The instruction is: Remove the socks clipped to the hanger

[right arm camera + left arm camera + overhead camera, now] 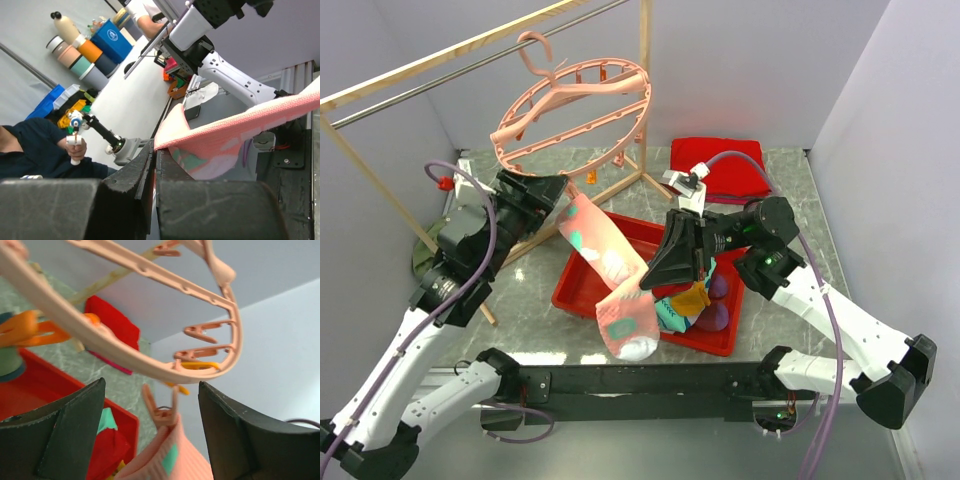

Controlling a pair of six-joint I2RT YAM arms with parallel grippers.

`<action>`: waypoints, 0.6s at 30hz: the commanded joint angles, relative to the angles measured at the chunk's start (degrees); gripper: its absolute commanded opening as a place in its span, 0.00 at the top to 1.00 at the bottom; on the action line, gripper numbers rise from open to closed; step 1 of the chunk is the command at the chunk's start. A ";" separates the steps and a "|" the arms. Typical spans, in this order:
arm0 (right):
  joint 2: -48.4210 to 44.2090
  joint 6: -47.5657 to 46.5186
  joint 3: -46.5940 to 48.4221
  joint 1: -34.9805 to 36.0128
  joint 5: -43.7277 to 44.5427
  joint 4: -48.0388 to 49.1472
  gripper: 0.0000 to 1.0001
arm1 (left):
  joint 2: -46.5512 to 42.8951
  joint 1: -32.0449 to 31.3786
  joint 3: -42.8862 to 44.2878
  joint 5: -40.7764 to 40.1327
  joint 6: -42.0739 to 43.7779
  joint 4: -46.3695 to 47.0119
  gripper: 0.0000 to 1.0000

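The round pink hanger (575, 105) hangs by its hook from the rack's metal bar. One pink sock (605, 255) with teal patches hangs from a pink clip (162, 412) at the ring's near edge and stretches down over the tray. My left gripper (558, 188) is open, its jaws either side of that clip and the sock's top (167, 460), not touching them. My right gripper (650, 278) is shut on the sock's middle. In the right wrist view the sock (240, 127) runs out from the closed jaws of my right gripper (155, 150).
A red tray (582, 290) under the sock holds several loose socks (695, 305). A folded red cloth (720, 165) lies at the back right. The wooden rack (645, 90) stands behind, with white walls on both sides. Orange clips (30, 330) dangle from the ring.
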 commanded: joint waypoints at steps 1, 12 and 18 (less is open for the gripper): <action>-0.12 2.02 1.25 -0.14 -1.56 5.14 1.00 | 0.98 2.31 -1.63 10.80 0.72 9.01 0.20; -1.17 2.11 -0.59 -0.14 -0.86 5.75 1.00 | 1.15 3.54 -5.42 15.21 -1.48 15.52 0.32; -3.81 1.24 -3.49 -0.05 0.37 4.62 1.00 | 1.77 3.72 -4.11 14.69 0.27 14.91 0.61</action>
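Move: The pink clip holding the last pink sock is about 3 cm to the left hand's right and 2 cm ahead, nearly level. The hanger rim is some 2 cm above that clip. An empty orange clip sits about 7 cm ahead and 5 cm right of the left hand, at its height. The red tray's middle is roughly 12 cm right, 2 cm back and 35 cm below. From the right hand, the pink clip is about 15 cm ahead, 10 cm left and slightly lower. The left fingers come to either side of the pink clip's two prongs and close onto them from wide open to about half, as the hand slides some 3 cm to the right under the hanger rim and swings about 10 degrees clockwise. The right hand stays in place, shut on the pink sock, keeping it stretched away from the clip. ##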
